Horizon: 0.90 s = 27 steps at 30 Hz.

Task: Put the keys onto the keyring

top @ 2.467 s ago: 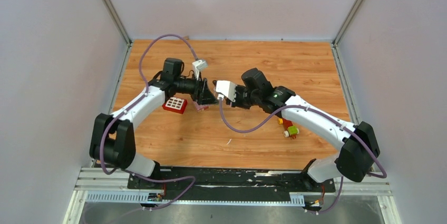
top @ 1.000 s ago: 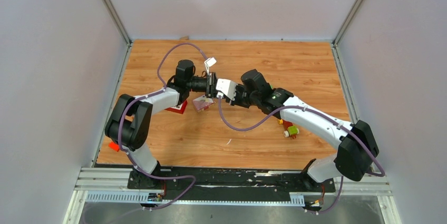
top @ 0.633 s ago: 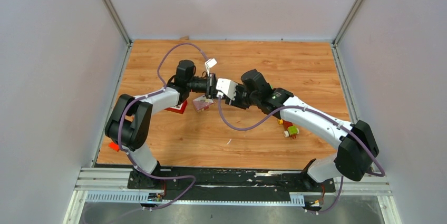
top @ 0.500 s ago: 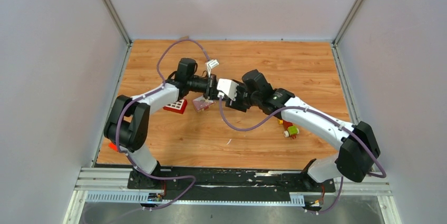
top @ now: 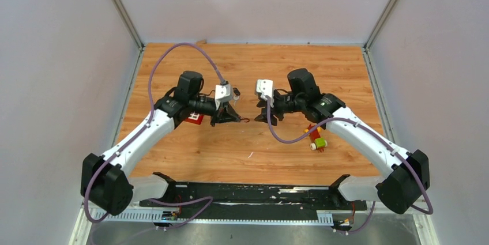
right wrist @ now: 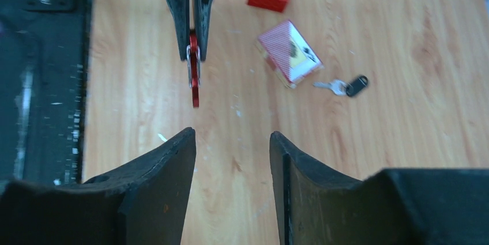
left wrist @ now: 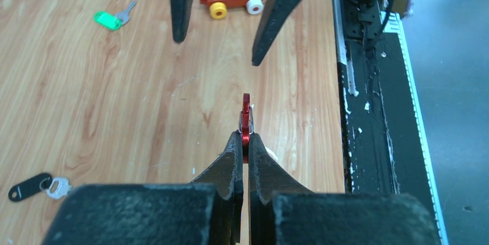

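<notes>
My left gripper is shut on the keyring, a small red loop that sticks out past its tips, held above the table. Seen from above, the left gripper and the keyring face my right gripper across a short gap. The right gripper is open and empty, pointing at the keyring. The green-headed key lies on the wood near the toy blocks. The black-headed key lies beside a red card pack; the left wrist view also shows this black-headed key.
A red box with white squares sits under the left forearm. A red, yellow and green toy block cluster lies beneath the right arm. The black base rail runs along the near table edge.
The two grippers, touching tip to tip a second ago, have drawn apart. The left one shut on the keyring and kept it. The right one opened and pulled back to the right.
</notes>
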Motion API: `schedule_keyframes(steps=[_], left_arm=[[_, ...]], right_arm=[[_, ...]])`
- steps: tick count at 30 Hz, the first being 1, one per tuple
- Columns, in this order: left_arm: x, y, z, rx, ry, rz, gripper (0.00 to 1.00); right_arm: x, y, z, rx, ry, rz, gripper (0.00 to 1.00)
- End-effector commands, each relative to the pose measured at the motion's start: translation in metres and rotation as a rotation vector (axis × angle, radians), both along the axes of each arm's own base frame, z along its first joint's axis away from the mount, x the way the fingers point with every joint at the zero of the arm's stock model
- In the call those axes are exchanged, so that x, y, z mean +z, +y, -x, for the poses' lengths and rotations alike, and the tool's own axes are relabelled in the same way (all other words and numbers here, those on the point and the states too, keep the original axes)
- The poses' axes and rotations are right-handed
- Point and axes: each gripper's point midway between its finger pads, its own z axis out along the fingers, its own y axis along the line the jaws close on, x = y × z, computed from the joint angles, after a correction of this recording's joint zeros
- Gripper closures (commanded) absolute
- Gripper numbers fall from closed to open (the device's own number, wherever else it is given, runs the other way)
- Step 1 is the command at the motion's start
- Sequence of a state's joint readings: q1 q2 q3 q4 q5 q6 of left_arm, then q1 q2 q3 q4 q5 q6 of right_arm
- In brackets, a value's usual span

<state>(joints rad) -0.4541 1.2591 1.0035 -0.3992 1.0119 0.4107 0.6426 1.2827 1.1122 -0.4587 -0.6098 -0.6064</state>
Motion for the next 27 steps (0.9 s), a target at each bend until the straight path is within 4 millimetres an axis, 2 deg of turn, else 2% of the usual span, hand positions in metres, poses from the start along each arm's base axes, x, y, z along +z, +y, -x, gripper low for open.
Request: schedule_keyframes(steps=[1,7,13,27], left_arm=[[0.011,-0.006,0.015,-0.070,-0.165,0.064,1.00],[0.018,-0.015,0.025,-0.080,-0.195,0.092,1.00],[0.016,-0.022,0.027,-0.080,-0.195,0.089,1.00],[0.008,-0.022,0.029,-0.085,-0.199,0.074,0.99]], right_arm=[[0.016,0.017,0.041,0.208,0.111,-0.118,0.51],[0.006,0.022,0.058,0.296,0.190,-0.143,0.54],[-0.004,0.025,0.060,0.310,0.234,-0.140,0.57],[-0.009,0.026,0.042,0.223,0.218,-0.116,0.91]])
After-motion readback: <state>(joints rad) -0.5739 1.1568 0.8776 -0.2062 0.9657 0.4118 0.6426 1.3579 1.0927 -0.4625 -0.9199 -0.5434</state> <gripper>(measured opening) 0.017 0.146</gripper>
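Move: The red keyring, already pinched in the closed left fingers, sticks out some 3 cm to the left hand's right and about 1 cm lower. From the open right hand it lies about 6 cm left, 2 cm back and 2 cm below. On the table roughly 20 cm below the right hand, the card box is about 13 cm ahead and 15 cm left, and the key with the black tag some 21 cm ahead and 9 cm left. Right hand goes 5 cm back and left, pinching keyring's free end; left hand brings it back and right. ##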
